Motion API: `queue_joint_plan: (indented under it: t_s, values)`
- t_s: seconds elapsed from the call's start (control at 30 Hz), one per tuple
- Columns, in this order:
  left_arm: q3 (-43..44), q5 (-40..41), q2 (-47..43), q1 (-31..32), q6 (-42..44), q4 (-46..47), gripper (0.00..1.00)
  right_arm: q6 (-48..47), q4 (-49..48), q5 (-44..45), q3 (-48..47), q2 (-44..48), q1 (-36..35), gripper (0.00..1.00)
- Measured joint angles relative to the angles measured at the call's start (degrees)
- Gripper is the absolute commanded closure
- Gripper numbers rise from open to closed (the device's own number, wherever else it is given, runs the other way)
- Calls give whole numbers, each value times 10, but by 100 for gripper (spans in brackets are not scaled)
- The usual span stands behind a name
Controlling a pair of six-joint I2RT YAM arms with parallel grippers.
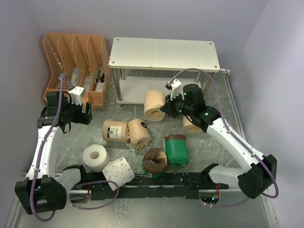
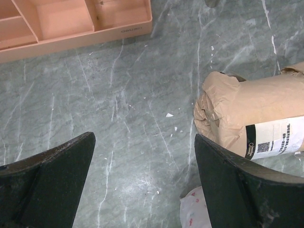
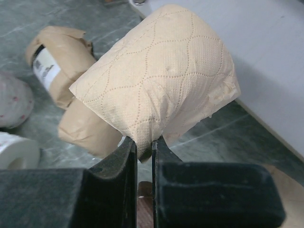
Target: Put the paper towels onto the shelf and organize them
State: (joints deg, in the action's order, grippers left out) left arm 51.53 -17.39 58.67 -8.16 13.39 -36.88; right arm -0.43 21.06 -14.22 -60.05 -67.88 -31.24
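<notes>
My right gripper [image 1: 165, 110] [image 3: 144, 142] is shut on the wall of a bare tan paper towel roll [image 1: 155, 105] [image 3: 161, 80], just in front of the shelf [image 1: 164, 53] [image 3: 270, 52]. A second bare tan roll [image 1: 191, 125] lies partly hidden under the right arm. On the table lie two tan-wrapped rolls [image 1: 115, 130] [image 1: 139, 134], a white roll [image 1: 96, 156], a dotted roll [image 1: 118, 172] and two green-and-brown-wrapped rolls [image 1: 176, 148] [image 1: 155, 160]. My left gripper [image 1: 87, 114] [image 2: 142, 147] is open over bare table, with a tan-wrapped roll [image 2: 256, 118] to its right.
An orange slotted organizer [image 1: 76, 61] [image 2: 71, 23] stands at the back left, close to the left gripper. The shelf's thin metal legs [image 1: 119, 88] stand beside the held roll. Walls close in the table on the left, back and right.
</notes>
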Motion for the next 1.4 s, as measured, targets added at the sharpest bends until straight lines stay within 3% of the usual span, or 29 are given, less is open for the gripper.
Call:
queue_joint_plan:
  t_s: [0.3, 0.53, 0.7, 0.87, 1.2, 1.4]
  values:
    - [-26, 13, -66, -6, 2, 5, 3, 73, 20, -51, -1, 0, 23, 100]
    - [-26, 22, -50, -17, 2, 14, 3, 399, -54, -131, 103, 28, 146, 100]
    - [-26, 24, -43, -24, 2, 14, 3, 645, -119, -134, 179, 14, 207, 100]
    - [-26, 24, -46, -39, 2, 14, 3, 793, -195, -108, 180, 6, 269, 100]
    - [-26, -13, -23, -57, 12, 8, 3, 918, -327, -1, 214, 5, 364, 100]
    - [-26, -25, -26, -59, 14, 5, 3, 956, -376, -3, 227, -38, 373, 100]
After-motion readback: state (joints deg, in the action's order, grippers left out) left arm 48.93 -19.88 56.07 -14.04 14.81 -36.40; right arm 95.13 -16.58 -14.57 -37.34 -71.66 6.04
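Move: The right hand already holds a paper towel roll by its edge, clear of the table. The right end of the lower shelf, where it is taken, lies about 19 cm ahead, 14 cm right and 12 cm below; the front right post stands about 15 cm ahead and 21 cm right. A tan roll lies 4 cm ahead and 17 cm right, the green roll 14 cm back and 7 cm right, both far below. From the left hand that shelf end is some 20 cm ahead, 60 cm right and 6 cm below. Rightward and then forward, the right hand swings the held roll past the tan roll to the lower shelf's right end by the front post, some 18 cm right and 11 cm forward, dipping about 5 cm midway and recovering most of it. Its wrist rolls left side up and yaws clockwise, over 100 degrees altogether, leaving the shut fingers pointing mostly forward and still pinching the roll's edge. The open left hand drifts about 2 cm left. ##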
